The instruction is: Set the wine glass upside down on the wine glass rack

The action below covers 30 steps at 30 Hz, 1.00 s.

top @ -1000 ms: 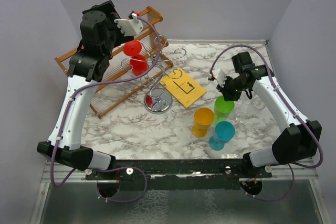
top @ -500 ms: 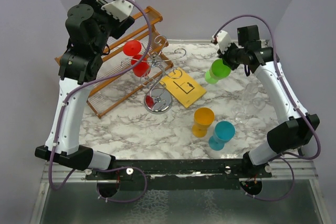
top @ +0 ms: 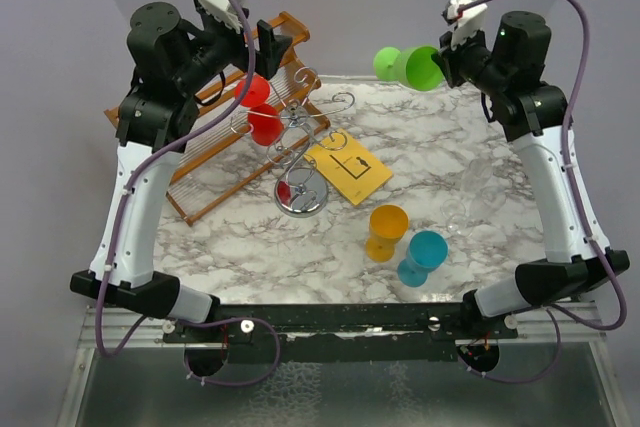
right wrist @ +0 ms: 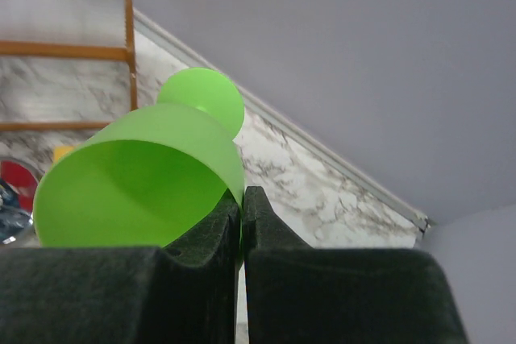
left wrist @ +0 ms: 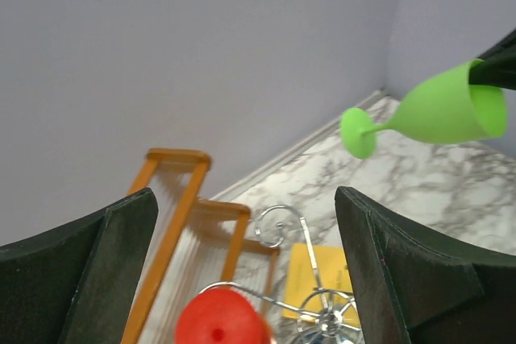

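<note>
My right gripper (top: 441, 66) is shut on the rim of a green wine glass (top: 408, 65) and holds it high above the back of the table. The glass lies sideways with its foot pointing left. In the right wrist view the fingers (right wrist: 242, 209) pinch the bowl's wall (right wrist: 137, 183). The silver wire wine glass rack (top: 301, 135) stands left of centre, with two red glasses (top: 259, 107) hanging on its arms. My left gripper (top: 278, 47) is open and empty, raised above the rack; its view shows a red glass foot (left wrist: 222, 324), the wire arms (left wrist: 322, 312) and the green glass (left wrist: 439, 110).
A brown wooden slatted rack (top: 215, 147) lies at the back left, behind the silver stand. A yellow card (top: 347, 167) lies beside the stand's base. An orange glass (top: 385, 232) and a blue glass (top: 425, 255) stand near the front centre.
My right arm has lifted the green glass off the table, raised it high and tipped it sideways. My left arm has swung its wrist up and to the right above the rack.
</note>
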Each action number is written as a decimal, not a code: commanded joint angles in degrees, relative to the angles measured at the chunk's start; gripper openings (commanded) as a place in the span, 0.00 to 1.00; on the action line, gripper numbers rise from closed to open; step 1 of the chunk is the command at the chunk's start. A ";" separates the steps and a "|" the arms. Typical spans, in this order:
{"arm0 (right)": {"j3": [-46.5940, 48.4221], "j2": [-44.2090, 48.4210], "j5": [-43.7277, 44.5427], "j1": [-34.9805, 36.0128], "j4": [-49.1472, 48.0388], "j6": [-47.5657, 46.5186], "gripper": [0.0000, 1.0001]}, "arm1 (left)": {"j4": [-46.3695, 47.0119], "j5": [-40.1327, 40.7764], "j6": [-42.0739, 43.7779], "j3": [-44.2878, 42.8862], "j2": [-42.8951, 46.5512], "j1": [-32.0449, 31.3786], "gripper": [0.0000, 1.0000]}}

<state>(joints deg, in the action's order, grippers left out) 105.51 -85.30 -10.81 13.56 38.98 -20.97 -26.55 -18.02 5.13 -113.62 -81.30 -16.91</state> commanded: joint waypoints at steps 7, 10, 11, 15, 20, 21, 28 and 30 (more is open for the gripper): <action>3.69 6.14 -14.88 0.50 -9.49 14.27 0.01 | 11.06 -14.92 -23.71 3.56 -3.47 -0.39 0.84; 3.41 7.16 -19.22 0.49 -10.78 17.14 0.01 | 13.11 -16.17 -27.13 4.75 -4.24 -0.80 0.81; 3.51 7.28 -20.65 0.50 -10.97 18.02 0.01 | 13.66 -16.35 -28.05 5.20 -4.54 -1.04 0.81; 3.52 7.59 -25.40 0.50 -11.90 20.95 0.01 | 15.22 -16.78 -30.29 6.57 -5.18 -1.82 0.80; 3.52 7.71 -27.61 0.50 -12.82 23.04 0.01 | 15.15 -17.06 -30.60 7.80 -5.59 -3.15 0.75; 3.45 7.69 -27.79 0.50 -12.86 23.28 0.01 | 14.69 -16.94 -30.39 7.77 -5.75 -3.41 0.74; 2.64 8.17 -28.62 0.50 -14.04 24.46 0.01 | 13.59 -15.85 -30.02 8.34 -6.35 -4.26 0.58; 2.47 8.30 -28.28 0.50 -14.19 24.49 0.01 | 13.78 -15.95 -29.98 8.49 -6.45 -4.58 0.51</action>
<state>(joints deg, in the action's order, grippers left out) 107.74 -78.54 -37.50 13.82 27.81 1.93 -14.20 -33.19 -24.40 -105.89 -87.35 -20.82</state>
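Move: The green wine glass, already pinched at its rim by the right hand, has its middle about 30 cm right of the left hand, 12 ahead and 18 below; from the right hand it is 4 ahead, 7 left, 3 below. The left gripper is some 37 cm left of the right hand, 8 back and 15 higher. Below the left hand, the red glass is about 4 cm left, 2 back, 22 down; the wine glass rack 3 right, 5 back, 28 down. Right raises the held glass about 10 cm, back and left, while left sweeps right towards its foot, part-closing. ##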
